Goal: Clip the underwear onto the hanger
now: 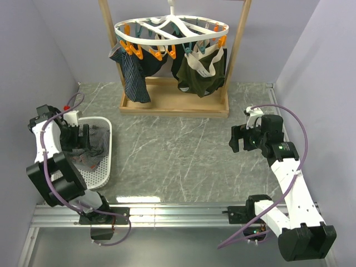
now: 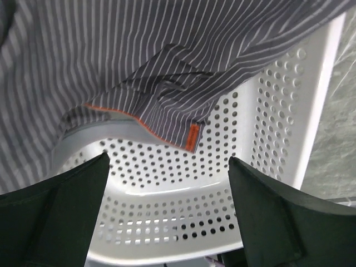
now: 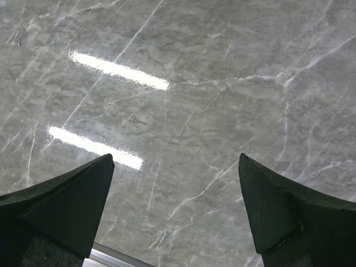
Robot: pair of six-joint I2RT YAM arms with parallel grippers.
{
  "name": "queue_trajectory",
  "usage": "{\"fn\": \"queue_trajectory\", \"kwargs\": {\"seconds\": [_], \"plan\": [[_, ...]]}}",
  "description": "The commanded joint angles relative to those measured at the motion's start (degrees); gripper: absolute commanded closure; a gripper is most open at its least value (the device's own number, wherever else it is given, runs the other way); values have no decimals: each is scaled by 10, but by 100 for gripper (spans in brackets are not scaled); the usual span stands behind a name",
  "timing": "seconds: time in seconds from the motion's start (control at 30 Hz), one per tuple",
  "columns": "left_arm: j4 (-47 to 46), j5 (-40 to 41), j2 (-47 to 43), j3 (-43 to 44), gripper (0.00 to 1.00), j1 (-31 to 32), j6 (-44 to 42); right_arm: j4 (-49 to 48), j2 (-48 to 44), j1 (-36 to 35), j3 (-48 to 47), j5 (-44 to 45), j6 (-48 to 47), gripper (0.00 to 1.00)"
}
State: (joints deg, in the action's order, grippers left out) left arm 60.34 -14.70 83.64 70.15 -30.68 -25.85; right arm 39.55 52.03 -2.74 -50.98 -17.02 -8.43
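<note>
The underwear (image 2: 144, 72), dark grey with fine light stripes and a small orange-red tag, lies crumpled in a white perforated basket (image 2: 183, 222); in the top view the underwear (image 1: 95, 143) fills the basket's far half. My left gripper (image 2: 168, 161) is open just short of the tagged waistband edge, nothing between its fingers. In the top view the left gripper (image 1: 78, 140) reaches into the basket (image 1: 103, 172). The white oval hanger (image 1: 171, 30) with orange and teal clips hangs at the back. My right gripper (image 3: 176, 158) is open over bare marble; in the top view the right gripper (image 1: 240, 139) hovers at mid-right.
A dark navy striped garment (image 1: 133, 69) and a dark olive pair (image 1: 201, 69) hang clipped on the hanger inside a wooden frame (image 1: 173, 103). Grey walls close in the marble table (image 1: 172, 156) on both sides. A metal rail (image 1: 178, 214) runs along the near edge.
</note>
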Motion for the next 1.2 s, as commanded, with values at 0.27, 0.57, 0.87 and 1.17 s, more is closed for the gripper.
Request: {"fn": "queue_trajectory", "kwargs": {"seconds": [0.27,0.57,0.87,1.17], "plan": [[-118,-7,56,-95,3,7,-17,11,10,-2,-6,-7,-3,0],[-203,37,76,-197,9,26,-23,10,14,-1,-6,-8,-4,0],[-116,-4,53,-129,83,29,-13,10,19,-2,-13,-11,-5,0],[118,-150,-8,201,100,41,-13,19,38,-1,-47,-35,-5,0]]}}
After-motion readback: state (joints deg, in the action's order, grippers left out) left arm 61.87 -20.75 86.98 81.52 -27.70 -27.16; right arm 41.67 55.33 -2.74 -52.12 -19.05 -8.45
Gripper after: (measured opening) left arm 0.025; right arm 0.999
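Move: The underwear lies heaped in the white basket under the open left hand, its middle about 5 cm ahead, 2 cm to the right and 11 cm down. Its near corner, with the orange tag, is some 2 cm back and 1 cm right of the hand, at that same depth. The basket's middle is about 3 cm ahead and 2 cm right. From the right hand, the underwear is roughly 64 cm left, 5 cm ahead and 17 cm down. The left fingers pinch the underwear's near, orange-tagged corner. To reach it the hand sinks about 10 cm into the basket, easing slightly back and right, and shuts fully near the bottom. Keeping the pinch, it then rises fast, some 15 cm, and goes about 7 cm forward, its fingers swinging forward by some 15 degrees. ##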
